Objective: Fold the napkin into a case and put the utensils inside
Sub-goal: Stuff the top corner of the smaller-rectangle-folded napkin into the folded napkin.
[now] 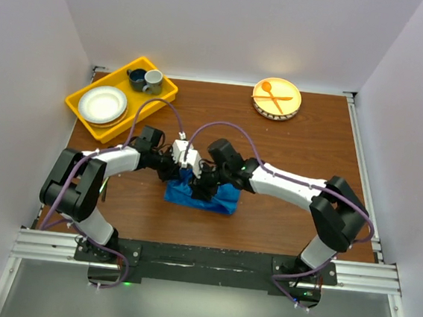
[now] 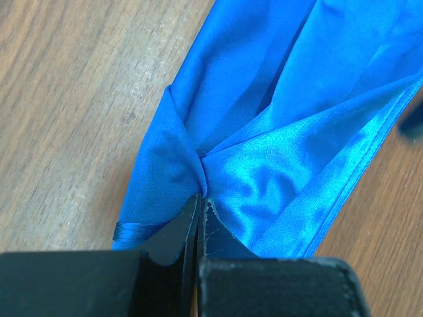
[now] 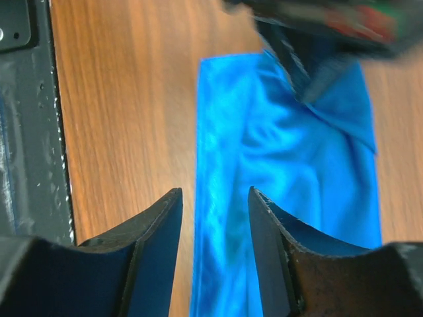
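The blue napkin (image 1: pixel 222 198) lies folded into a long strip on the wooden table, between the two arms. My left gripper (image 1: pixel 182 172) is shut on a bunched fold of the napkin (image 2: pixel 284 132), its fingertips pinching the cloth where the creases meet (image 2: pixel 200 197). My right gripper (image 3: pixel 213 191) hovers open over the napkin (image 3: pixel 284 172), astride one long edge and holding nothing. In the right wrist view the left gripper (image 3: pixel 307 89) shows at the strip's far end. The utensils are on the yellow plate.
A yellow tray (image 1: pixel 87 122) at the back left holds a white plate (image 1: pixel 102 104) and two cups (image 1: pixel 145 79). A yellow plate (image 1: pixel 291 110) at the back right carries an orange plastic spoon and fork (image 1: pixel 272 97). The metal base rail (image 3: pixel 26 132) runs along the near edge.
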Tool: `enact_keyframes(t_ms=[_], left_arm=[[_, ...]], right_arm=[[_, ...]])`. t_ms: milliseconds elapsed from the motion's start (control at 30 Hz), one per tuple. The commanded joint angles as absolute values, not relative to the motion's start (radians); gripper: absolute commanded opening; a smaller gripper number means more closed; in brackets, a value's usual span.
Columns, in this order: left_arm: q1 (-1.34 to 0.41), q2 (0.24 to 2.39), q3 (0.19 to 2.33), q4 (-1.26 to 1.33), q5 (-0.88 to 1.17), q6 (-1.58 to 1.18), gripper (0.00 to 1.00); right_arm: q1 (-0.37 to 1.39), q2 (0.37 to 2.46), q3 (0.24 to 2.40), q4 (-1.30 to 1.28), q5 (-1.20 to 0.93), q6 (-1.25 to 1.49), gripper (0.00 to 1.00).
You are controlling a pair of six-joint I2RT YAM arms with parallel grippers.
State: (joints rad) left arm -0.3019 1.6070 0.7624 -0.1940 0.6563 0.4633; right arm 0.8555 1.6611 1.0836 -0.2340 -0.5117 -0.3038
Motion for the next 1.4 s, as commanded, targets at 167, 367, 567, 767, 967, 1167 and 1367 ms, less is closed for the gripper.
enact_keyframes(t_ms=[167, 367, 567, 767, 967, 1167, 1367], left_arm=[[-0.284, 1.651, 0.781, -0.239, 0.617, 0.462, 0.00], [-0.284, 1.649, 0.778, -0.238, 0.615, 0.460, 0.00], [-0.282, 1.647, 0.776, -0.236, 0.615, 0.462, 0.00], [-0.282, 1.652, 0.775, -0.232, 0.620, 0.462, 0.00], [-0.282, 1.649, 0.772, -0.229, 0.615, 0.459, 0.00], [-0.282, 1.648, 0.772, -0.230, 0.618, 0.462, 0.00], [-0.281, 1.651, 0.773, -0.232, 0.620, 0.465, 0.00]], right_arm=[[1.054, 1.730, 1.098, -0.005, -0.318, -0.417, 0.47], [1.130, 1.830, 1.144, -0.005, -0.281, -0.442, 0.47], [1.132, 1.873, 1.138, 0.044, -0.172, -0.419, 0.48], [1.134, 1.862, 1.086, 0.084, -0.104, -0.422, 0.48], [1.132, 1.904, 1.081, 0.046, -0.109, -0.448, 0.47], [1.123, 1.936, 1.083, 0.041, -0.055, -0.423, 0.16], [1.085, 1.882, 1.095, 0.028, -0.048, -0.354, 0.00]])
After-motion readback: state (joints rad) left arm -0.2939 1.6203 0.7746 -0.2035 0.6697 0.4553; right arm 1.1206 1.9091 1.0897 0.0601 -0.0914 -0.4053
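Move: The spot to pinch, on the blue napkin's near edge just right of its near-left corner, lies about 7 cm to the right gripper's left, 1 cm back and 7 cm below. The left gripper, shut on the napkin's upper fold, stands some 6 cm left of the right gripper and 6 cm ahead; the napkin's middle is 3 cm ahead and 2 cm right. From the left gripper the spot is about 7 cm back and barely left. Swing the half-open right gripper about 7 cm left and some 5 cm back until it clears the napkin's near edge, then sink about 7 cm and ease forward again, with the wrist rolling some 20 degrees. Shut its fingers on the near edge beside the near-left corner. Keep the left gripper still, shut on its fold. ##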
